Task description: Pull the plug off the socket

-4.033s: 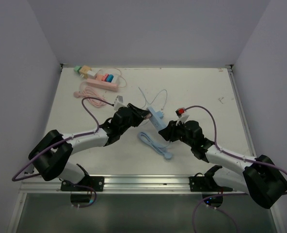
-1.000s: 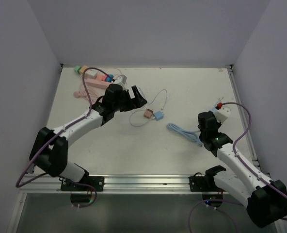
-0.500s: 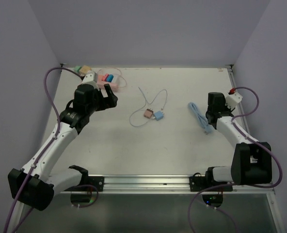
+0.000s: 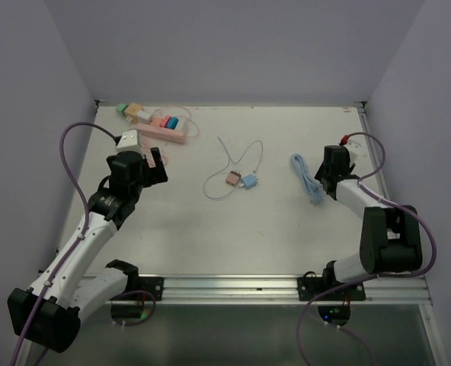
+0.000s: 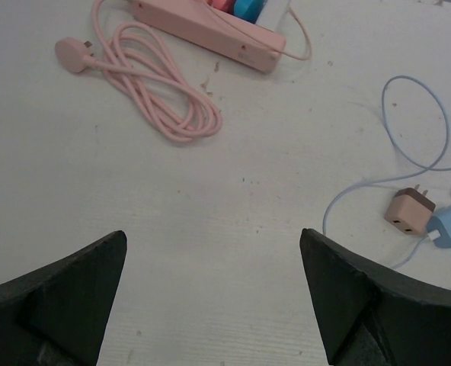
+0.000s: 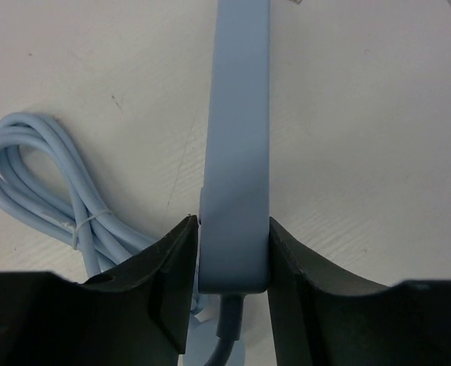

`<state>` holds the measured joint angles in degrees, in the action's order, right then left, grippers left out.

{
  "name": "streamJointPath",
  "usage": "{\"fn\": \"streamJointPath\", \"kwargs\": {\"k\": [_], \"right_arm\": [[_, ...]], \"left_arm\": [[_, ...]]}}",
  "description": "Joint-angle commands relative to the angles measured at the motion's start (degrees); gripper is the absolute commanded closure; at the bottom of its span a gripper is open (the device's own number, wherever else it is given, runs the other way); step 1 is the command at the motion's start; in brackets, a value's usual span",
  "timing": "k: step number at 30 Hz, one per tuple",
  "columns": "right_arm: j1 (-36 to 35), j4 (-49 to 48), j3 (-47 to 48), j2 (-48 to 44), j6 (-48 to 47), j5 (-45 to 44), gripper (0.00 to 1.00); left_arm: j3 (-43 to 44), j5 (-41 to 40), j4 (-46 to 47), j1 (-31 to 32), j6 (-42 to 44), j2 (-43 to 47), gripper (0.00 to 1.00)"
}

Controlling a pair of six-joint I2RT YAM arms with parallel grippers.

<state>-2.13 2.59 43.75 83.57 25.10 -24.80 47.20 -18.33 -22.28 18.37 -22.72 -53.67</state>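
The socket is a light blue power strip (image 6: 239, 130) lying on the table at the right (image 4: 305, 175), its bundled blue cable (image 6: 35, 168) beside it. My right gripper (image 6: 233, 252) is opening at the strip's cable end, one finger on each side; in the top view the right gripper (image 4: 320, 183) is low over the table. A brown plug (image 5: 409, 212) and a light blue plug (image 5: 449, 227) lie together mid-table (image 4: 239, 181), apart from the strip, with a thin blue cord (image 5: 423, 114) looping off them. My left gripper (image 5: 212, 236) hangs open and holds nothing, left of the plugs (image 4: 158, 164).
A pink power strip (image 5: 210, 30) with coloured plugs in it lies at the back left (image 4: 163, 131), its coiled pink cable (image 5: 161, 99) in front of it. Small pastel blocks (image 4: 132, 111) sit in the back left corner. Walls close in the table on three sides.
The right arm has carried the blue strip from the table's middle toward the right and back. The left arm has drawn back to the left, open. The two plugs stay mid-table.
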Motion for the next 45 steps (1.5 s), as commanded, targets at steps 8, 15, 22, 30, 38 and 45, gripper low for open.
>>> {"fn": "streamJointPath", "kwargs": {"k": [8, 15, 22, 30, 38, 45], "right_arm": [[0.5, 1.0, 1.9, -1.0, -3.5, 4.8, 0.23], [0.2, 4.4, 3.1, -10.5, -3.0, 13.1, 0.12], [-0.9, 2.6, 1.3, -24.1, -1.7, 29.4, 0.01], [-2.0, 0.8, -2.0, -33.3, -0.8, 41.7, 0.01], [-8.5, 1.1, -2.0, -35.6, -4.0, 38.4, 0.01], [-11.6, 2.1, -2.1, -37.6, -5.4, 34.9, 0.01]], "left_arm": [[-1.4, -8.5, 0.7, -0.4, 1.0, 2.4, 0.00], [-1.4, -9.4, 0.6, -0.6, 0.7, 1.4, 0.00], [-1.8, -9.9, 1.0, -0.9, -0.7, -0.6, 0.00], [3.1, -7.8, 0.7, -1.6, -6.0, -11.4, 0.00], [14.4, -5.5, 2.7, -7.1, -11.6, -28.4, 0.00], [27.8, -4.2, 0.5, -13.7, -14.6, -47.4, 0.00]]}}
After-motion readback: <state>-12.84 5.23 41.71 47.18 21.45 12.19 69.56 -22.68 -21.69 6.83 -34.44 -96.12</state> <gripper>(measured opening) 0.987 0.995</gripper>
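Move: The pink power strip's middle lies about 20 cm ahead of the open left hand, 3 cm to its left and 15 cm below. The pink cord coil is 14 cm ahead and 6 cm left of that hand, and the pink plug 15 cm ahead and 14 cm left. The right hand is still at the blue strip's cord end: its middle is 6 cm ahead, 3 cm right, and the blue cord coil 3 cm back, 8 cm left. Right hand opens, frees the blue strip, lifts leftward about 20 cm; left reaches forward-down towards the pink strip. ##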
